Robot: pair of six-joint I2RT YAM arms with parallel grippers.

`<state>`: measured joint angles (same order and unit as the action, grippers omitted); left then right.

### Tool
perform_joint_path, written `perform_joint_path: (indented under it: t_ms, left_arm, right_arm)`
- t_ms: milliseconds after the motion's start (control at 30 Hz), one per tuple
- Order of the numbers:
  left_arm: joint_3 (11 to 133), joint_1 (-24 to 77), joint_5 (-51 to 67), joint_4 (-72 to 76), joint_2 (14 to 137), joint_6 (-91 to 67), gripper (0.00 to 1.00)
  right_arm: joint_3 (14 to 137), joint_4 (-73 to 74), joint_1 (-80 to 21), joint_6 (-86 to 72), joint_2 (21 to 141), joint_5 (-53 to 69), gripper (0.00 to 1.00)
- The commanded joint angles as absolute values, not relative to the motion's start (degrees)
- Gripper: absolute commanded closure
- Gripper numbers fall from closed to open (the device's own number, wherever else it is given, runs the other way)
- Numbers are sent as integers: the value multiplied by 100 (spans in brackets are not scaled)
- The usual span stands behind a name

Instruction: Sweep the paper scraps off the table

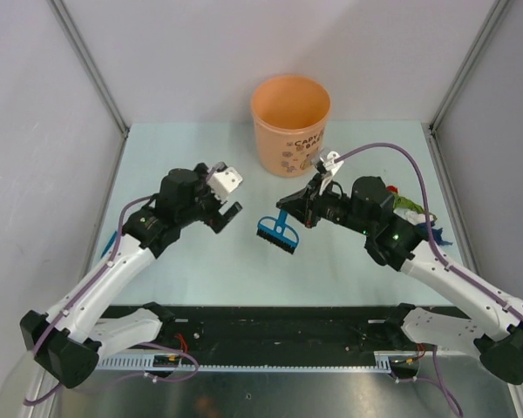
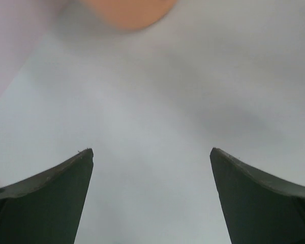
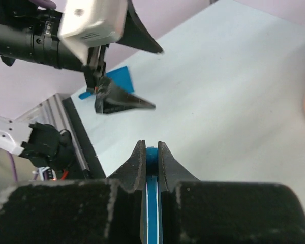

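Small paper scraps (image 1: 409, 205), green and red, with a blue bit close by, lie at the table's (image 1: 244, 270) right edge, partly hidden behind my right arm. My right gripper (image 1: 295, 212) is shut on the handle of a small blue brush (image 1: 277, 232) and holds it over the table's middle, bristles down. The handle shows between its fingers in the right wrist view (image 3: 152, 203). My left gripper (image 1: 225, 198) is open and empty, a little left of the brush. In the left wrist view (image 2: 151, 152) only bare table lies between its fingers.
An orange bucket (image 1: 289, 122) stands at the back centre, its base showing in the left wrist view (image 2: 129, 12). A blue dustpan (image 3: 121, 79) lies at the left edge, mostly hidden under my left arm (image 1: 112, 244). A black and metal rail (image 1: 270, 335) runs along the near edge.
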<state>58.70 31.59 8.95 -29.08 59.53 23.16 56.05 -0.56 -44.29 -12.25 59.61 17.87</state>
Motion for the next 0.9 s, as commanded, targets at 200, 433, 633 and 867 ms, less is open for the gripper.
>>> perform_joint_path:
  t_ms: [200,433,633,867]
  left_arm:
    - [4959,-470,-659,-4192,5898,3338,0]
    - [4052,-2932,-203,-4210,5589,4964,0]
    - [4482,-4938,255,-4219,6485,5809,0]
    - [4104,-5159,782,-4201,6890,6583,5]
  right_arm:
    - [5625,510,-4720,-677,6002,791,100]
    - [5616,615,-4764,-624,6126,641,100]
    - [5493,501,-4764,-580,6091,650,100]
    - [5396,413,-4772,-536,6073,633,100]
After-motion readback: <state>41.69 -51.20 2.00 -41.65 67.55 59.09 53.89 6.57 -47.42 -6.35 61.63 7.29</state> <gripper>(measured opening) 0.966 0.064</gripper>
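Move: Behind and far to the left of the left hand is the dustpan's handle, about 15 cm back, 37 cm left and 23 cm below; the blue pan itself sits roughly 9 cm ahead of that handle and 4 cm to its right. From the right hand, which already holds the brush, the paper scraps spread about 38 cm to the right, 5 cm ahead and 32 cm down, while the handle is some 57 cm left and 10 cm back. Swinging left across the table, the left hand leaves the middle and travels about 39 cm towards the dustpan handle, sinking and then also drawing back, while it turns counter-clockwise and tips until its wide-open fingers point nearly straight down just over the handle. The right hand keeps its grip on the brush and lowers it roughly 6 cm. ##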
